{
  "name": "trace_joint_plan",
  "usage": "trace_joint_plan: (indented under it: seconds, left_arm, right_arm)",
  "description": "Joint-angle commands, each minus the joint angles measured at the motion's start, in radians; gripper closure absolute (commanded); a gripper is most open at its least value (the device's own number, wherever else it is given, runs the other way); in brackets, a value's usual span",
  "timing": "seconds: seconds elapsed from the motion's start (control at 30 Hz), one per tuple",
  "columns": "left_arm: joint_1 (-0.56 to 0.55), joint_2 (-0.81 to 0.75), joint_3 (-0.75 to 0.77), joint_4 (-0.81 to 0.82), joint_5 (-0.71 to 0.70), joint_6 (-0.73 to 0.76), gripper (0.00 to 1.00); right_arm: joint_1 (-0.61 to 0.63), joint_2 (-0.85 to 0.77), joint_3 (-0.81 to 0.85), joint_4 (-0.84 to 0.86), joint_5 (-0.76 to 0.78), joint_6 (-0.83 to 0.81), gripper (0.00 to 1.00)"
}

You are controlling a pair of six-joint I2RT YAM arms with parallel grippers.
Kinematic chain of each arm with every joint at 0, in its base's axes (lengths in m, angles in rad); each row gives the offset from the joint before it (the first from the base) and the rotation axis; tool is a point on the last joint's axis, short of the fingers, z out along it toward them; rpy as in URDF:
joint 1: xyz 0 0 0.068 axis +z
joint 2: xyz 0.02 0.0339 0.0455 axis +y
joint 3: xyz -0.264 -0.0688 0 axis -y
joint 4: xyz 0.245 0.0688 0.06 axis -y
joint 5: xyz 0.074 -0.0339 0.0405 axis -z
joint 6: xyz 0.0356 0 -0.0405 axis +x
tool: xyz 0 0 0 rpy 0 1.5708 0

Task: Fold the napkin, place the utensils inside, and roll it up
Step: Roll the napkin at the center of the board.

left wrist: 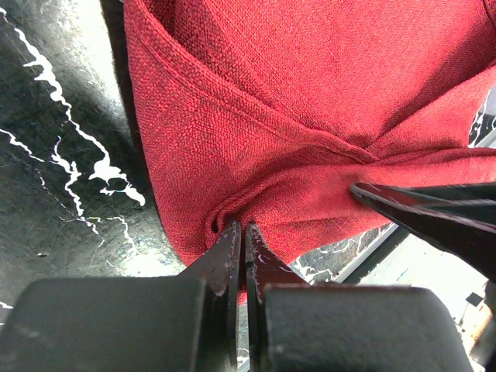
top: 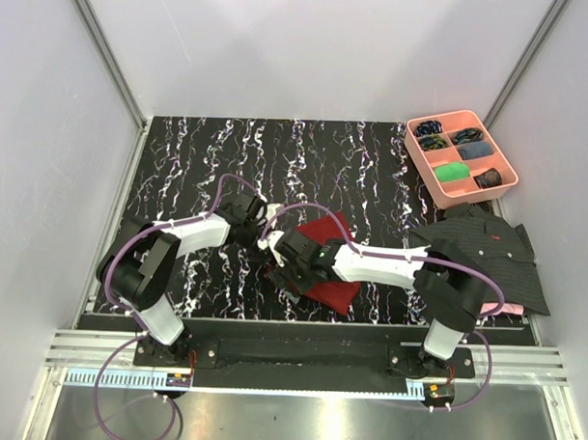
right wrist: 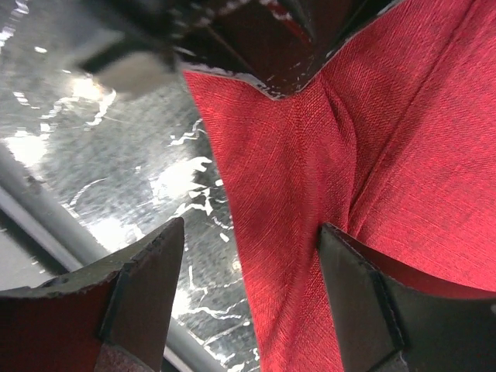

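Observation:
The maroon napkin [top: 325, 230] lies bunched at the table's middle, partly under both arms. My left gripper [top: 271, 237] is shut on a puckered edge of the napkin [left wrist: 256, 139], with the jaw tips [left wrist: 242, 229] pinching the cloth. My right gripper [top: 281, 268] is open just beside it. Its fingers [right wrist: 147, 271] straddle the napkin's edge [right wrist: 294, 194]: one is over the marbled table, the other over the cloth, and neither is closed on it. One right finger [left wrist: 422, 205] shows in the left wrist view. The utensils are out of view.
A pink compartment tray [top: 435, 182] with small items stands at the back right. A dark striped shirt [top: 486, 248] lies at the right over a pink cloth [top: 509, 308]. The table's metal front rail [right wrist: 46, 209] runs close to the right gripper.

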Motion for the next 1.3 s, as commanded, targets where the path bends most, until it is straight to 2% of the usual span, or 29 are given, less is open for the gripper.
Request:
trace_joint_plan:
  seconds: [0.0, 0.1, 0.2, 0.27, 0.3, 0.33, 0.37, 0.43, 0.47, 0.67, 0.8, 0.93, 1.13, 1.27]
  left_arm:
    - [0.008, 0.007, 0.029, -0.017, 0.003, 0.02, 1.0]
    - [0.011, 0.001, 0.032, -0.017, 0.004, 0.022, 1.0]
    - [0.012, -0.005, 0.032, -0.011, 0.006, 0.019, 1.0]
    - [0.017, -0.011, 0.032, -0.003, 0.008, 0.014, 0.93]
    - [0.023, -0.022, 0.03, 0.0, 0.008, 0.008, 0.89]
    - [0.026, -0.03, 0.029, 0.012, 0.006, 0.002, 0.78]
    - [0.032, -0.037, 0.02, 0.02, 0.006, -0.009, 0.72]
    - [0.052, -0.073, 0.012, 0.041, -0.006, -0.019, 0.62]
    - [0.058, -0.086, 0.003, 0.05, -0.014, -0.026, 0.54]
    - [0.106, -0.208, -0.051, 0.087, -0.077, -0.062, 0.34]
    - [0.13, -0.278, -0.108, 0.092, -0.185, -0.085, 0.32]
    - [0.147, -0.37, -0.195, 0.142, -0.226, -0.116, 0.31]
    - [0.144, -0.476, -0.321, 0.348, -0.095, -0.13, 0.29]
    - [0.135, -0.469, -0.358, 0.475, -0.005, -0.142, 0.28]
  right_arm:
    - [0.002, 0.054, -0.006, 0.026, 0.043, -0.001, 0.24]
    - [0.002, 0.083, -0.004, 0.012, 0.076, 0.039, 0.26]
    - [0.0, 0.107, 0.005, -0.017, 0.088, 0.087, 0.39]
    - [0.002, 0.118, 0.005, -0.039, 0.074, 0.102, 0.51]
    - [0.0, 0.124, 0.002, -0.042, 0.065, 0.113, 0.54]
    - [0.002, 0.123, -0.006, -0.045, 0.057, 0.117, 0.56]
    - [0.0, 0.123, -0.01, -0.045, 0.042, 0.12, 0.61]
    - [-0.001, 0.112, -0.021, -0.043, 0.016, 0.128, 0.64]
    - [-0.003, 0.111, -0.023, -0.045, 0.004, 0.13, 0.66]
    - [-0.03, 0.092, -0.036, -0.037, -0.102, 0.12, 0.69]
    - [-0.065, 0.078, -0.058, -0.011, -0.186, 0.105, 0.69]
    - [-0.119, 0.069, -0.07, 0.01, -0.301, 0.085, 0.7]
    - [-0.217, 0.081, -0.072, 0.041, -0.513, 0.056, 0.7]
    - [-0.28, 0.107, -0.061, 0.05, -0.628, 0.041, 0.71]
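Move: The napkin's rolled edge lies almost under the open right fingers, about 1 cm ahead and 2 cm down. From there its flat part spreads rightward, the middle some 10 cm to the right hand's right and 5 cm ahead; the board's near edge runs about 9 cm behind this hand. The left fingers are already shut on the left corner, 1 cm below them, with the rolled edge roughly 4 cm to their right and 3 cm back. The right hand sinks about 2 cm and edges slightly forward around the napkin's rolled edge, closes on it to about a third open, then stays nearly in place with its grip and tips by some 20 degrees so that the fingertips swing back towards the base. Meanwhile the left hand, at first still keeping the left corner pinched, opens wide, lets go and draws off to the left by about 6 cm while rising some 4 cm, first going forward and then easing back, turning counter-clockwise as it clears the cloth. ##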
